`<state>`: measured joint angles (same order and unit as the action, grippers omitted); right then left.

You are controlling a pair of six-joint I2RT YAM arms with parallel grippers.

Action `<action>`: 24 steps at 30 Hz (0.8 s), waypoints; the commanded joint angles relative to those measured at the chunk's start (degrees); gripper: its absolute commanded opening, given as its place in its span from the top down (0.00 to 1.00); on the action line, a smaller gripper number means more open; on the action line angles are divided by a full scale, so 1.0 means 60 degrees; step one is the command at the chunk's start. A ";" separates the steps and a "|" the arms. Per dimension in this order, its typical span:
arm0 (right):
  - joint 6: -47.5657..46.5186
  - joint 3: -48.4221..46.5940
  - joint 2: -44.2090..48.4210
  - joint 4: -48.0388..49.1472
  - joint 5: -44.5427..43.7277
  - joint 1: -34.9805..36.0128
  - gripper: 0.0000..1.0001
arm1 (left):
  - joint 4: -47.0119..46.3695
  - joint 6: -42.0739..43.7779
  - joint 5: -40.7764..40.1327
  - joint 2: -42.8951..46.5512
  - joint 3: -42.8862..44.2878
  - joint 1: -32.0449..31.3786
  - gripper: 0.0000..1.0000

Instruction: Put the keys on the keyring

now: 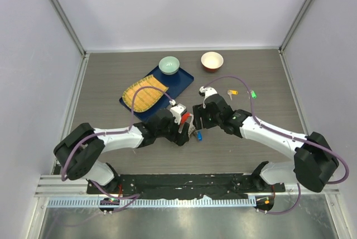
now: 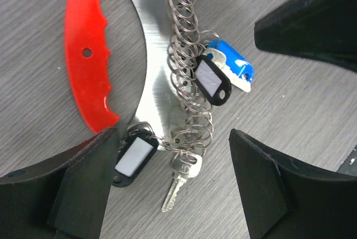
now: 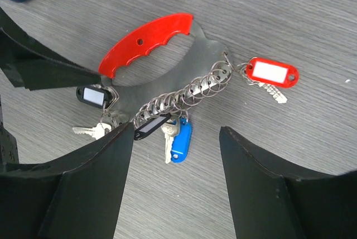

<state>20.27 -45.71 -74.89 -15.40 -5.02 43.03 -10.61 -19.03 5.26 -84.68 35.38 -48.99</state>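
The keyring [image 1: 192, 129] lies on the table between my two grippers. In the left wrist view it shows a red grip [image 2: 86, 55], a coil of silver rings [image 2: 187, 55], black tags [image 2: 212, 80], a blue tag [image 2: 234, 68] and a silver key [image 2: 178, 186]. In the right wrist view [image 3: 184, 96] it also bears a red tag [image 3: 271, 72]. My left gripper [image 2: 173, 194] is open over its lower end. My right gripper [image 3: 175, 183] is open just above the blue tag. A yellow key [image 1: 232, 92] and a green key [image 1: 253, 94] lie apart at the right. I see no loose black key.
A blue tray [image 1: 181, 80] holds a bamboo mat [image 1: 144, 94] and a green bowl [image 1: 169, 65] at the back left. An orange bowl [image 1: 212, 60] stands at the back middle. Grey walls close the table on three sides.
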 commanded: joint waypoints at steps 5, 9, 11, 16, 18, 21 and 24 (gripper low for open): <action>-0.0024 0.0148 0.0558 0.0545 -0.0380 -0.0242 0.31 | 0.0536 -0.0651 0.1628 -0.0211 0.0227 0.0050 0.17; -0.0068 0.0177 0.0646 0.0530 -0.0380 -0.0315 0.31 | 0.1226 -0.1411 0.2082 -0.0183 0.0344 0.0036 0.19; -0.0112 0.0178 0.0675 0.0559 -0.0307 -0.0330 0.31 | 0.1430 -0.1764 0.2375 -0.0081 0.0359 -0.0067 0.19; -0.0390 0.0207 0.0778 0.0560 -0.0277 -0.0374 0.33 | 0.1403 -0.2686 0.2918 0.0344 0.0534 -0.0783 0.19; -0.0434 0.0207 0.0793 0.0574 -0.0277 -0.0359 0.34 | 0.1067 -0.2921 0.3107 0.0403 0.0535 -0.0872 0.20; -0.0493 0.0207 0.0807 0.0589 -0.0204 -0.0359 0.35 | 0.0276 -0.3376 0.3576 0.0374 0.0403 -0.0887 0.20; -0.0625 0.0222 0.0866 0.0516 0.0015 -0.0359 0.37 | 0.0668 -0.3289 0.2661 0.0505 0.0505 -0.0887 0.21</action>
<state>18.06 -44.07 -71.83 -14.52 -5.80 41.06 -5.41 -36.38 23.51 -84.20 36.60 -54.48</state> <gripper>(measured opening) 0.645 0.797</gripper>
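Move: About 5 cm ahead of the left hand and 4 cm to its right lies the middle of the keyring's coil, some 3 cm lower. The near black tag is roughly 2 cm ahead and 1 cm left, the red handle about 7 cm straight ahead, the blue tag some 6 cm right and 1 cm ahead. From the right hand the coil's middle is about 3 cm ahead, 4 cm left and 8 cm below. Drawing back towards the base by about 9 cm, with some 4 cm to the right and slow at first, the open left hand tips its fingers about 25 degrees further down and drags the keyring's near end along with its forward finger at the black tag. The empty right hand hovers over the keyring, easing some 1.5 cm to the right, still open. ##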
